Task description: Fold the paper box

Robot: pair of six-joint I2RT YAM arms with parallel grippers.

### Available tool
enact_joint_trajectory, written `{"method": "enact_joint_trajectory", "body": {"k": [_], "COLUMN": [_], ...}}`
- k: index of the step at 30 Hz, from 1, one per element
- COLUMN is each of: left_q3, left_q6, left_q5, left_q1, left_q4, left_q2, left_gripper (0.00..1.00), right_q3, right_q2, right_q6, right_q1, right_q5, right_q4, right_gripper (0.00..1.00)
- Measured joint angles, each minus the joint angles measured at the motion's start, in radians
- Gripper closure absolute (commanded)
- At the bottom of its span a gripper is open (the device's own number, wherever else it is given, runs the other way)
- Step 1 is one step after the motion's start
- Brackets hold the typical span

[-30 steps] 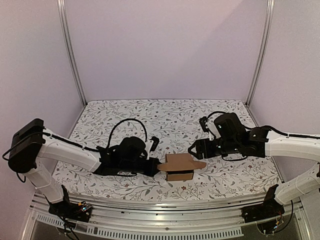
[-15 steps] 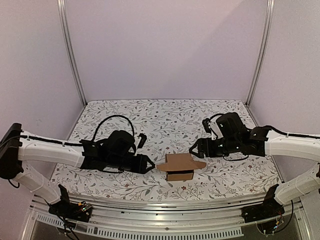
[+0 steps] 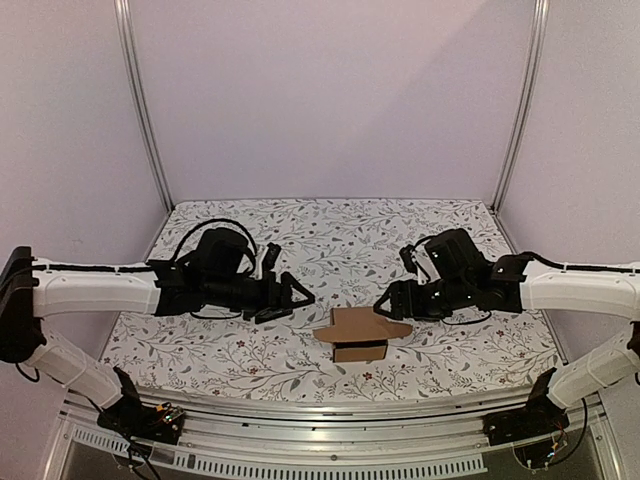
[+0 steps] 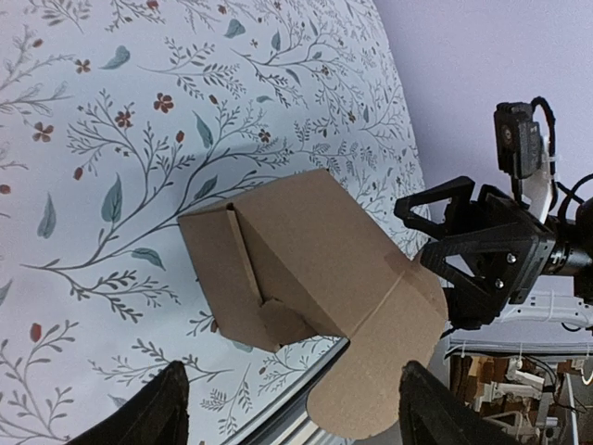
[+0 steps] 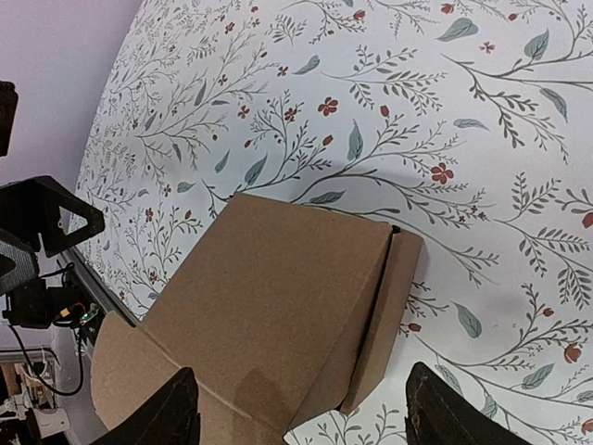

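The paper box (image 3: 358,335) is a small brown cardboard box standing on the flowered table near the front middle, with a rounded flap (image 3: 395,328) sticking out to its right. My left gripper (image 3: 290,300) is open to the box's upper left, apart from it. My right gripper (image 3: 384,299) is open just behind the box's right end, holding nothing. In the left wrist view the box (image 4: 296,250) lies beyond my open gripper (image 4: 287,419), and the right gripper (image 4: 463,250) shows behind it. In the right wrist view the box (image 5: 278,315) sits in front of my open gripper (image 5: 301,413).
The flowered tablecloth (image 3: 330,235) covers the table, which is walled by pale panels on three sides. A metal rail (image 3: 330,405) runs along the front edge close to the box. Both arm bases stand at the front corners.
My left gripper has opened, let go of the box's left end and drawn back to the left and farther up the table. The box and the right gripper have barely moved.
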Motion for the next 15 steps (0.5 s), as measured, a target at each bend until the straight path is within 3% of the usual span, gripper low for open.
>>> {"method": "enact_joint_trajectory", "body": {"k": [7,15], "left_q3": [0.012,0.086], "left_q6": [-0.129,-0.203], "left_q5": [0.167,0.256], "left_q1": [0.002,0.002], "left_q4": [0.137,0.201], "left_q2": [0.138,0.235], "left_gripper": [0.26,0.29], "right_q3": [-0.006,-0.008], "right_q2": [0.018,0.044], "right_q6": [0.031,0.049], "right_q1": [0.000,0.000], "right_q5": [-0.011,-0.016], "right_q4": [0.018,0.034], "right_gripper": [0.28,0.30]}}
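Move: The half-closed lid's front flap, still sticking out towards the bases, lies about 12 cm to the left hand's right, 2 cm back and some 7 cm below. The box body under the lid is as far to the right, 1 cm ahead and about 10 cm down. From the right hand the flap is roughly 5 cm to the left, 3 cm back and 6 cm lower; the body is level with that hand, 5 cm left and 9 cm down. No contact can be made out: the left hand heads for the lid from its left side, travelling about 5 cm to the right. It dips a couple of centimetres, then rises again by about one, while the wrist rolls and flattens by some 20 degrees. The right hand eases down about a centimetre towards the flap; both grippers stay wide open. ##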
